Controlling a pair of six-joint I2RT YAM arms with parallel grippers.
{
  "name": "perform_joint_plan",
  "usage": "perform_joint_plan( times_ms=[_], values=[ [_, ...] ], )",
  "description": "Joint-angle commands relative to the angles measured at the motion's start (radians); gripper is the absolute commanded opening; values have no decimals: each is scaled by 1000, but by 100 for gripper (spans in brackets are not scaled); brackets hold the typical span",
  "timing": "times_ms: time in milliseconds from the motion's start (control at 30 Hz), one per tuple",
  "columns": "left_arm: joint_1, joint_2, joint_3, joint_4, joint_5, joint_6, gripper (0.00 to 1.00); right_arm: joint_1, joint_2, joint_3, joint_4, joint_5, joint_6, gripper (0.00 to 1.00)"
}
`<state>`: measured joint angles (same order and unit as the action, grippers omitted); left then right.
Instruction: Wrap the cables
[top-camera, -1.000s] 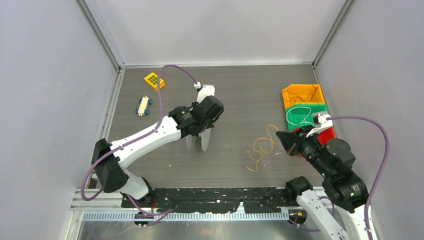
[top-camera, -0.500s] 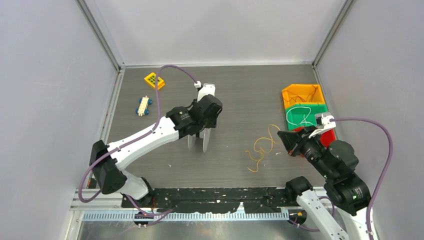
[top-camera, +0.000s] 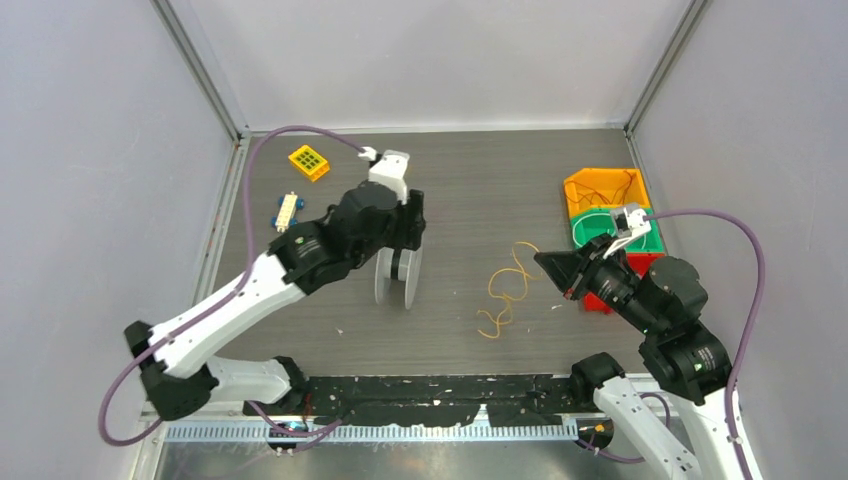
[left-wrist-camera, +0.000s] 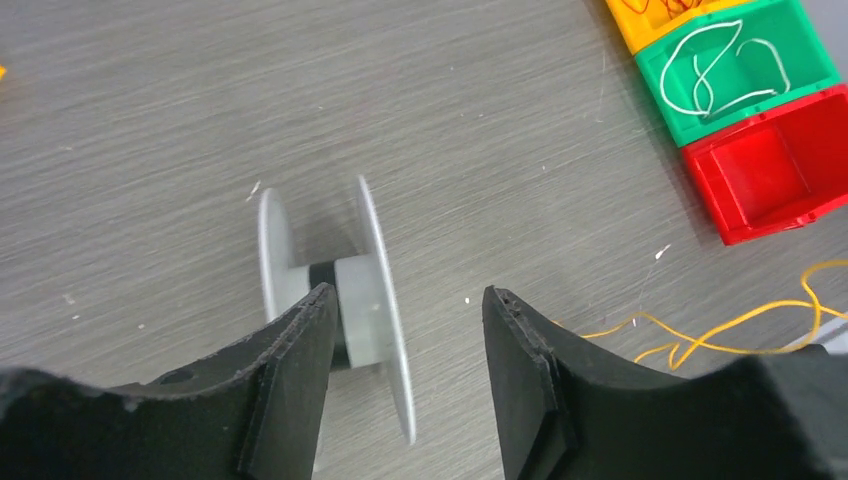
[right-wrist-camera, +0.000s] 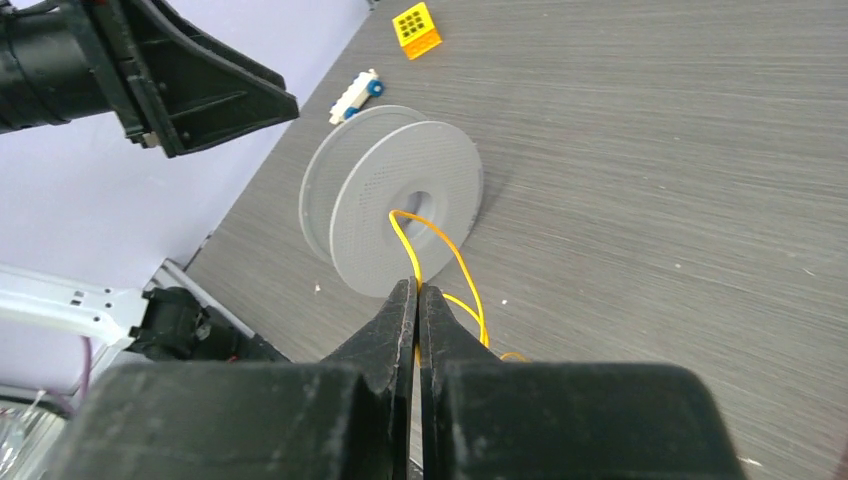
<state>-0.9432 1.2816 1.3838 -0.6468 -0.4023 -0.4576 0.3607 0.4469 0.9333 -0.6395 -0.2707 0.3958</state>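
The cables are one thin yellow wire (top-camera: 503, 292) hanging in curls above the table's middle right. My right gripper (top-camera: 549, 264) is shut on it. In the right wrist view the wire (right-wrist-camera: 447, 252) loops out from the pinched tips of that gripper (right-wrist-camera: 415, 291), in line with the centre hole of a grey spool (right-wrist-camera: 405, 205). The spool (top-camera: 394, 281) stands on its flanges. My left gripper (left-wrist-camera: 408, 296) hovers open over it, one finger (left-wrist-camera: 300, 350) in front of the hub, holding nothing.
Orange (top-camera: 598, 185), green (top-camera: 610, 228) and red (left-wrist-camera: 770, 170) bins sit in a row at the right; the green one holds a white wire (left-wrist-camera: 720, 75). A yellow block (top-camera: 309, 161) and a white-and-blue toy car (top-camera: 286, 211) lie at the back left.
My left gripper has opened off the spool, and that arm has risen. My right gripper has moved left toward the spool, carrying the yellow wire with it.
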Motion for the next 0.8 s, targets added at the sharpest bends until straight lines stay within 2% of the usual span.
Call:
perform_joint_plan(
  times_ms=[0, 200, 367, 600, 767],
  values=[
    [-1, -164, -87, -12, -42, 50, 59, 4, 12, 10, 125, -125, 47, 6],
    [64, -270, -214, -71, -1, 27, 61, 5, 33, -1, 183, -159, 63, 5],
    [103, -288, -287, -32, 88, 36, 60, 5, 47, -1, 193, -182, 59, 6],
    [110, -273, -278, -16, 151, 82, 57, 6, 116, 90, 112, -246, -43, 6],
    [110, -291, -251, -3, 260, 178, 58, 45, 141, 56, 211, -321, 47, 5]
  ],
)
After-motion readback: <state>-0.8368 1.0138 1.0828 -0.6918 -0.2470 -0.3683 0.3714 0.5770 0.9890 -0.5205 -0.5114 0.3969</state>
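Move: The white spool stands on its rims, its middle about 18 cm below the left hand, 2 cm ahead and 3 cm to its left. From the right hand, which already holds the yellow cable, it lies about 29 cm left, 11 cm ahead and 21 cm down. The cable's loose loops lie about 3 cm left of the right hand, 11 cm ahead and 32 cm below; the toy car is about 33 cm left of the left hand and 22 cm ahead of it. Towards the spool comes the left hand, empty and half open: first left about 8 cm with a slight rise, drawing back some 4 cm, then sinking to end about 5 cm lower than it began, fingers unchanged. The right hand keeps the cable pinched and carries it left towards the spool and a little up, turning roughly 15 degrees counter-clockwise. ##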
